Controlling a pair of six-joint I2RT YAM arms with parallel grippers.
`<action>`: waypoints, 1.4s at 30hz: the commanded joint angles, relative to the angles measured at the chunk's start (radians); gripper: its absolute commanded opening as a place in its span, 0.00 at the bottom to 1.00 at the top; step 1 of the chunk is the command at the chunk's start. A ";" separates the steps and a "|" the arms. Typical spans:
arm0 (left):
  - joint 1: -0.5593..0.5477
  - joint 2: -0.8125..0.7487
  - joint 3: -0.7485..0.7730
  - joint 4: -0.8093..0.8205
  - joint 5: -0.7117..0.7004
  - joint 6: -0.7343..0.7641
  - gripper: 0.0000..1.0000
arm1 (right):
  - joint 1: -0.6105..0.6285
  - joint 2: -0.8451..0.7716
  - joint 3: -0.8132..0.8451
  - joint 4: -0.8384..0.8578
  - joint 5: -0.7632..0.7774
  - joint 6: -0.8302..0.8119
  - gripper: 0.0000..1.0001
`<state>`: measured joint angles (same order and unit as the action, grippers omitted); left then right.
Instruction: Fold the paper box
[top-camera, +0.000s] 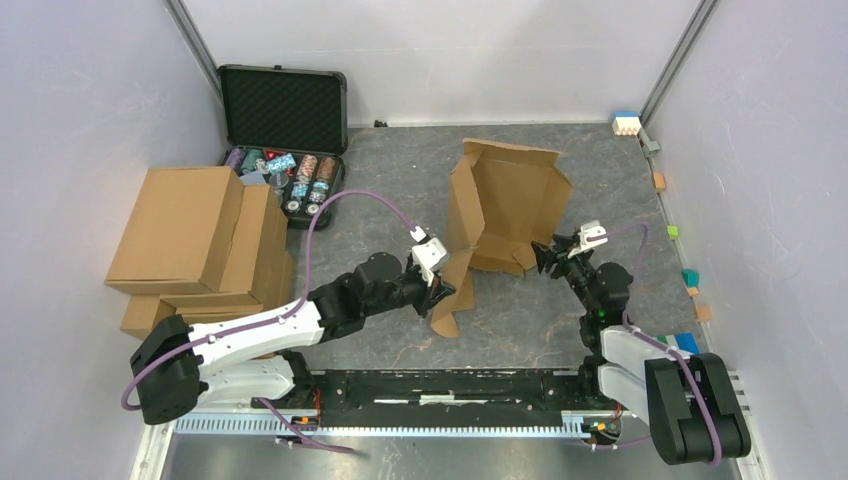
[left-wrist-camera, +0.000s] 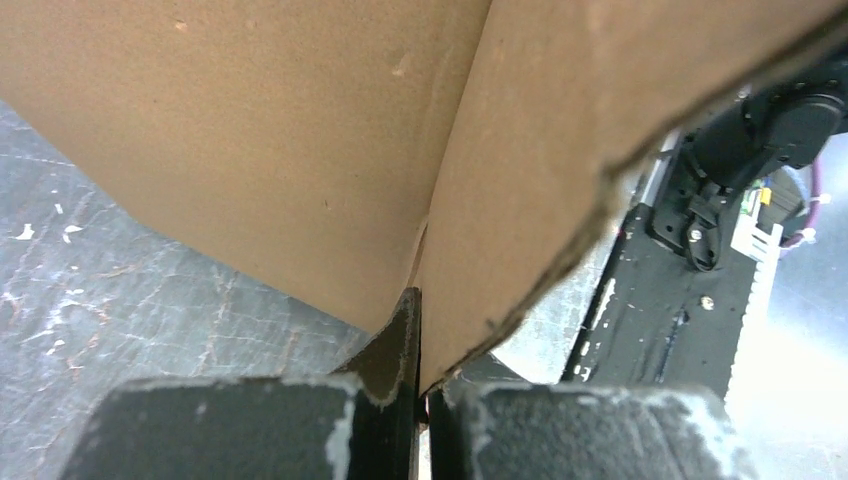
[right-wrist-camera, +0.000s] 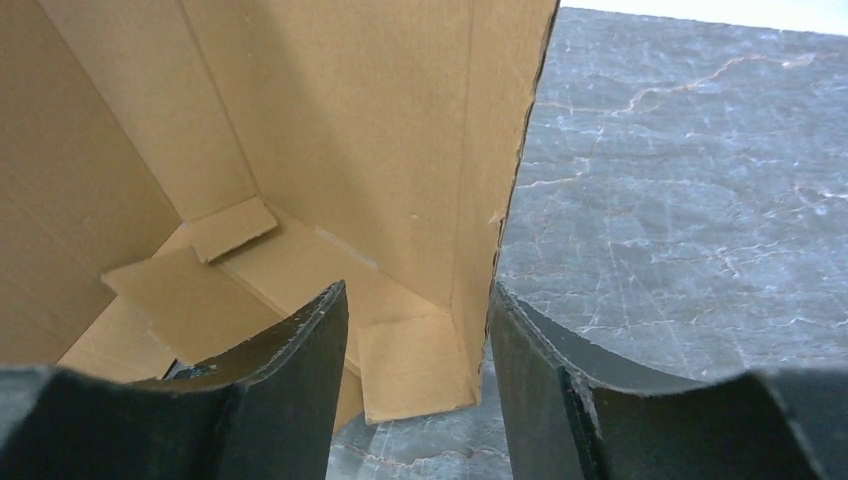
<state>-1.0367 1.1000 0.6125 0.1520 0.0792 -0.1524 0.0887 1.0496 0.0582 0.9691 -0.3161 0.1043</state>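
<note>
The paper box (top-camera: 510, 195) stands half-formed in the middle of the table, its brown walls raised and a long flap hanging toward the near left. My left gripper (top-camera: 441, 292) is shut on that flap. In the left wrist view the cardboard (left-wrist-camera: 300, 130) fills the top and runs down into the pinched jaws of the left gripper (left-wrist-camera: 420, 385). My right gripper (top-camera: 543, 256) is at the box's near right corner. In the right wrist view the right gripper (right-wrist-camera: 418, 330) is open and straddles the end of a side wall (right-wrist-camera: 480, 200) and a small tab (right-wrist-camera: 415, 365), with its right finger close to the wall's edge.
A pile of ready-made brown cartons (top-camera: 200, 245) stands at the left. Behind it lies an open black foam-lined case (top-camera: 283, 110) with poker chips (top-camera: 290, 180). Small coloured blocks (top-camera: 690, 275) line the right wall. The black base rail (top-camera: 450, 385) runs along the near edge.
</note>
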 joint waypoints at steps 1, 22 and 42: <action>0.029 0.016 0.024 -0.059 -0.041 0.062 0.02 | 0.047 0.011 0.014 -0.031 0.063 -0.017 0.58; 0.112 -0.029 -0.124 0.156 -0.098 0.100 0.02 | 0.202 0.207 0.121 0.079 0.385 0.059 0.66; 0.115 -0.064 -0.148 0.176 -0.115 0.086 0.02 | 0.108 0.200 0.102 0.141 0.354 0.067 0.98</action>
<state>-0.9291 1.0527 0.4690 0.3305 -0.0429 -0.0540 0.2428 1.1717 0.1047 1.0191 0.1246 0.1692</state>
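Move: Close by the right hand, the near edge of the paper box's right wall stands about 2 cm ahead and 1 cm left, its middle some 4 cm higher; the small bottom flap lies 4 cm ahead, 2 cm left and 7 cm below. The box body is centred roughly 8 cm ahead and 7 cm left of that hand, 2 cm lower. From the left hand, still pinching a near-left flap, the body lies about 14 cm ahead, 13 cm right and 6 cm below. Drawing the held flap forward and left by about 6 cm in all, the left hand keeps its pinch and swings some 10 degrees counter-clockwise, its pull easing off late. Beside the right wall's edge the right hand slides 2 cm left while sinking, reaches 3 cm forward, then backs out to the right about 3 cm, turning clockwise and opening its half-open fingers wide. ##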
